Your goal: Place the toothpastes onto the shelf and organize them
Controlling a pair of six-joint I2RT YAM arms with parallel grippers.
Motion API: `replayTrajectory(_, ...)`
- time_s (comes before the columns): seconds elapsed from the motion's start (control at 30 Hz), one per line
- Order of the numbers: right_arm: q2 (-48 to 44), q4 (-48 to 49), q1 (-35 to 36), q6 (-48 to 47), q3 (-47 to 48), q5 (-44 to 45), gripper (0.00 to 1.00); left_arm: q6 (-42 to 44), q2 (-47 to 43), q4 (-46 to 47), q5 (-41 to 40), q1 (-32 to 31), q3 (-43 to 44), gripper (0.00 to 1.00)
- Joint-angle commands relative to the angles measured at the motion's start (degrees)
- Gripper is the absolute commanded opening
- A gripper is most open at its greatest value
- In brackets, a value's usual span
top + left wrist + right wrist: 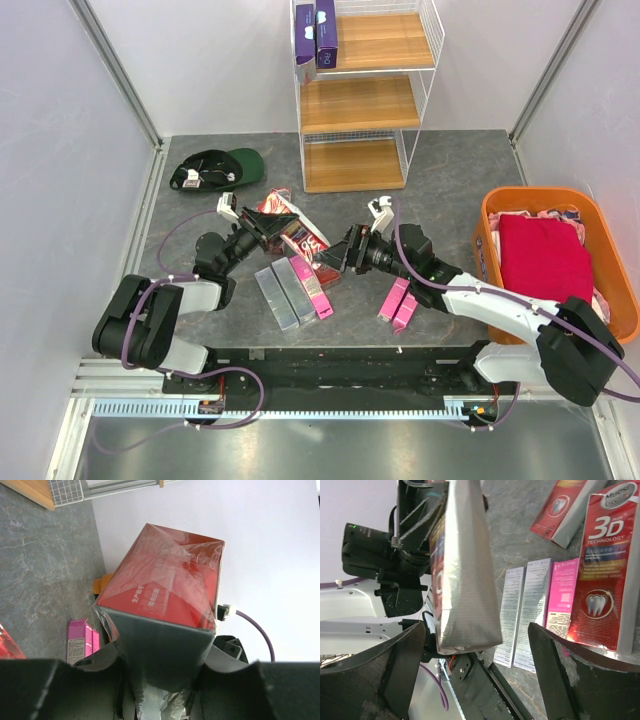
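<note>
My left gripper (255, 228) is shut on a dark red toothpaste carton (290, 226) and holds it off the table, pointing right; the left wrist view shows the carton (165, 580) clamped in the gripper (160, 655). My right gripper (336, 256) is open, and in the right wrist view the gripper (477, 630) stands astride that carton's silver side (465, 580) without touching it. Two purple cartons (315, 38) stand on the top board of the white wire shelf (362, 100). Silver and pink cartons (292, 290) lie side by side on the table.
Two pink cartons (400, 304) lie right of centre. Red "3D" cartons (600, 565) lie under my right gripper. An orange basket (490, 215) with red cloth stands at the right. A green cap (215, 168) lies at the back left.
</note>
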Motion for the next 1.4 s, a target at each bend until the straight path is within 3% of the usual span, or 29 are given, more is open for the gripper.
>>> replayTrajectory(0.0,0.3,1.7,0.1,0.0,-0.9,1.6,0.89,-2.1,-1.6,12.0,-1.7,0.3,0.2,0.23)
replayTrajectory(0.23,3.8,16.1,0.2,3.9,-3.6,-2.1,0.82,-2.9,-0.1,13.7,-0.4,0.3,1.0,0.23)
replayTrajectory(0.5,5.3,19.6,0.7,5.3,-3.7,-2.7,0.59,-3.7,1.2,15.2,0.1,0.9,0.9,0.25)
replayTrajectory(0.6,4.1,18.2,0.6,5.1,-3.7,-2.0,0.51,-3.6,1.6,15.6,0.5,1.1,1.0,0.34)
replayTrajectory(0.67,3.4,17.4,0.6,4.8,-3.6,-1.3,0.47,-3.6,2.1,16.3,0.9,1.3,1.1,0.46)
replayTrajectory(0.77,3.4,15.7,0.6,3.9,-3.1,-0.7,0.45,-3.3,2.7,16.1,2.0,1.5,1.7,0.81)
replayTrajectory(1.0,4.0,15.9,0.5,4.7,-1.8,0.0,0.44,1.2,-0.3,10.7,5.0,1.9,3.4,0.89)
replayTrajectory(1.1,2.3,13.8,0.0,4.1,-1.0,0.9,0.43,6.5,-4.6,0.5,5.1,1.9,4.5,0.9)
replayTrajectory(1.17,1.1,10.6,-0.6,3.5,-0.3,2.8,0.42,11.8,-9.3,-11.3,4.4,1.9,6.0,0.91)
replayTrajectory(1.2,-0.5,9.7,-0.9,3.3,-0.3,3.6,0.41,14.0,-11.2,-15.7,2.7,1.9,6.6,0.98)
replayTrajectory(1.37,-5.3,7.0,-3.1,3.7,-1.8,6.4,0.34,29.8,-23.5,-45.4,-6.2,1.8,11.3,0.99)
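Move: The red toothpaste is still held by the left hand, its middle about 2 cm right and 1 cm back of that hand point. From the open right hand its middle lies roughly 8 cm left and 6 cm ahead, about level in height. Some 15 cm below the right hand lie the other red toothpaste, about 4 cm left and 3 cm ahead, and the pink toothpaste, 5 cm left and 4 cm back. Right fingers pinch the held red toothpaste's near end, the left's open, and both hands rise about 3 cm. ##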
